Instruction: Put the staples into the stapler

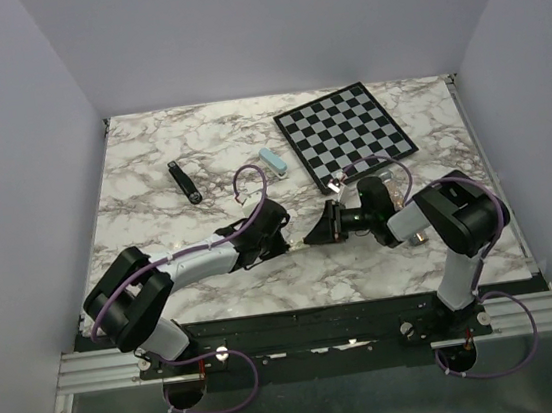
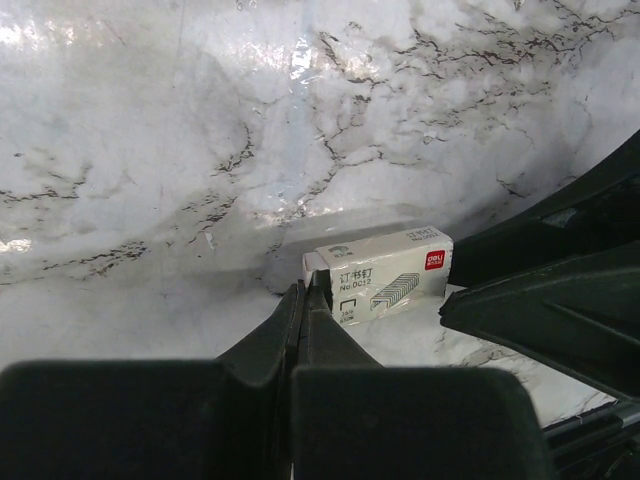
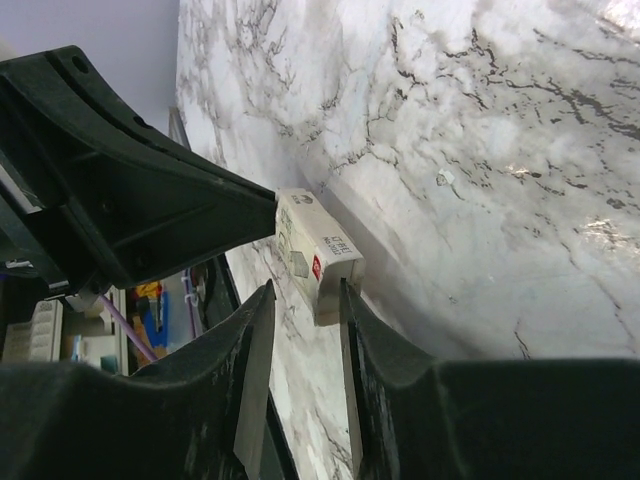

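Note:
The black stapler (image 1: 185,183) lies on the marble at the back left, far from both grippers. No staples strip shows. A small cream box (image 2: 385,280) printed with a staples drawing sits between the two grippers near the table's middle. My left gripper (image 2: 308,287) is shut, its tips at the box's left end; whether they pinch a flap is unclear. My right gripper (image 3: 305,292) is open around the box's (image 3: 318,248) other end, one finger (image 3: 350,310) against its side. In the top view the left gripper (image 1: 288,239) and the right gripper (image 1: 313,233) nearly meet.
A black-and-white checkerboard (image 1: 344,134) lies at the back right. A small light-blue block (image 1: 273,162) rests beside its left edge. The marble table (image 1: 150,162) is walled in by white panels on three sides. A metal rail (image 1: 312,338) runs along the near edge.

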Robot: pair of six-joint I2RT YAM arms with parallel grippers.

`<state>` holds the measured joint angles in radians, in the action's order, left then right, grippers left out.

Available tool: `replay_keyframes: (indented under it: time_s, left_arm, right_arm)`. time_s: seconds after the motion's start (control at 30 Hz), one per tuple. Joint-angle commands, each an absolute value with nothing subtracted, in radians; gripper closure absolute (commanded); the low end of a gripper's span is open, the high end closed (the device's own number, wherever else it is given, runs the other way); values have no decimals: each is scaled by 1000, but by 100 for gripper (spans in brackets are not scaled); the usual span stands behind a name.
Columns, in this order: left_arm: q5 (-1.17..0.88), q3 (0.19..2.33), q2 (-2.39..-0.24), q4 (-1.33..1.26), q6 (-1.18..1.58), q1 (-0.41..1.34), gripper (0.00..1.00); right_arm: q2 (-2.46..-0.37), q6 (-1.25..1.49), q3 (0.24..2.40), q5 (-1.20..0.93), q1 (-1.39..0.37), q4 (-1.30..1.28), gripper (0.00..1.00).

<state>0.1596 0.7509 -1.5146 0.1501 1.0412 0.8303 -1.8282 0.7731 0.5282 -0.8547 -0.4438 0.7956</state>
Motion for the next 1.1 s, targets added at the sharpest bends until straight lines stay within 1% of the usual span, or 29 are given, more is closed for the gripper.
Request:
replay_keyframes:
  time_s: [0.0,0.03,0.1,0.13,0.2,0.3,0.33,0.43,0.7,1.07]
  left_arm:
    - [132,758,-1525,121,1054,828,100]
    - [132,758,-1528,118,1054,827,100]
    - [123,759,-1531,110,1054,830,100]
    - [120,761,-1534,107,1054,831,100]
    - [114,762,-1537,101,1054,834,100]
    - [110,772,-1540,97,1051,841,100]
    - [113,773,-1542,101,1049,841,100]
    - [120,776,-1537,112,1049,841,100]
    - [160,730,-1474,155,1045,821,100]
    - [184,690,-1427,176,1023,796,100]
  right_arm:
    - [-1858,787,541,-890,-459,857,62]
    - [-1861,788,543,-893,-462,861,65]
    - [-1868,798,543,-900,-465,877,66]
    - [-1871,808,543,-902,-465,885,69]
    - [-1878,815,543,-908,-466,903,70]
    - [-1885,816,549,-910,-466,902,76]
    - [-1884,815,552,-910,-468,894,84]
    - [-1876,793,552,-897,-468,858,99]
    - [-1821,729,549,-835,-460,740,99]
    - [-1796,719,535,-839,-442,741,99]
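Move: The staples box is still held by its left end in the left hand's shut fingertips; its middle lies about 3 cm to the right of them, level and barely lower. From the right hand, whose part-open fingers stand at the box's right end, it is some 3 cm to the left and 1 cm lower. The blue stapler stands about 24 cm ahead of the right hand and 7 cm left; the chessboard's middle is some 30 cm ahead and 15 cm right. Nearly in place, pointing left at the box's right end, the right hand shuts its fingers from about two fifths open to fully closed, without the box's thickness between them. The left hand keeps its hold, dips about half a centimetre, then draws left some 1.5 cm and rises about 1 cm from that dip, taking the box away from the right fingertips. ##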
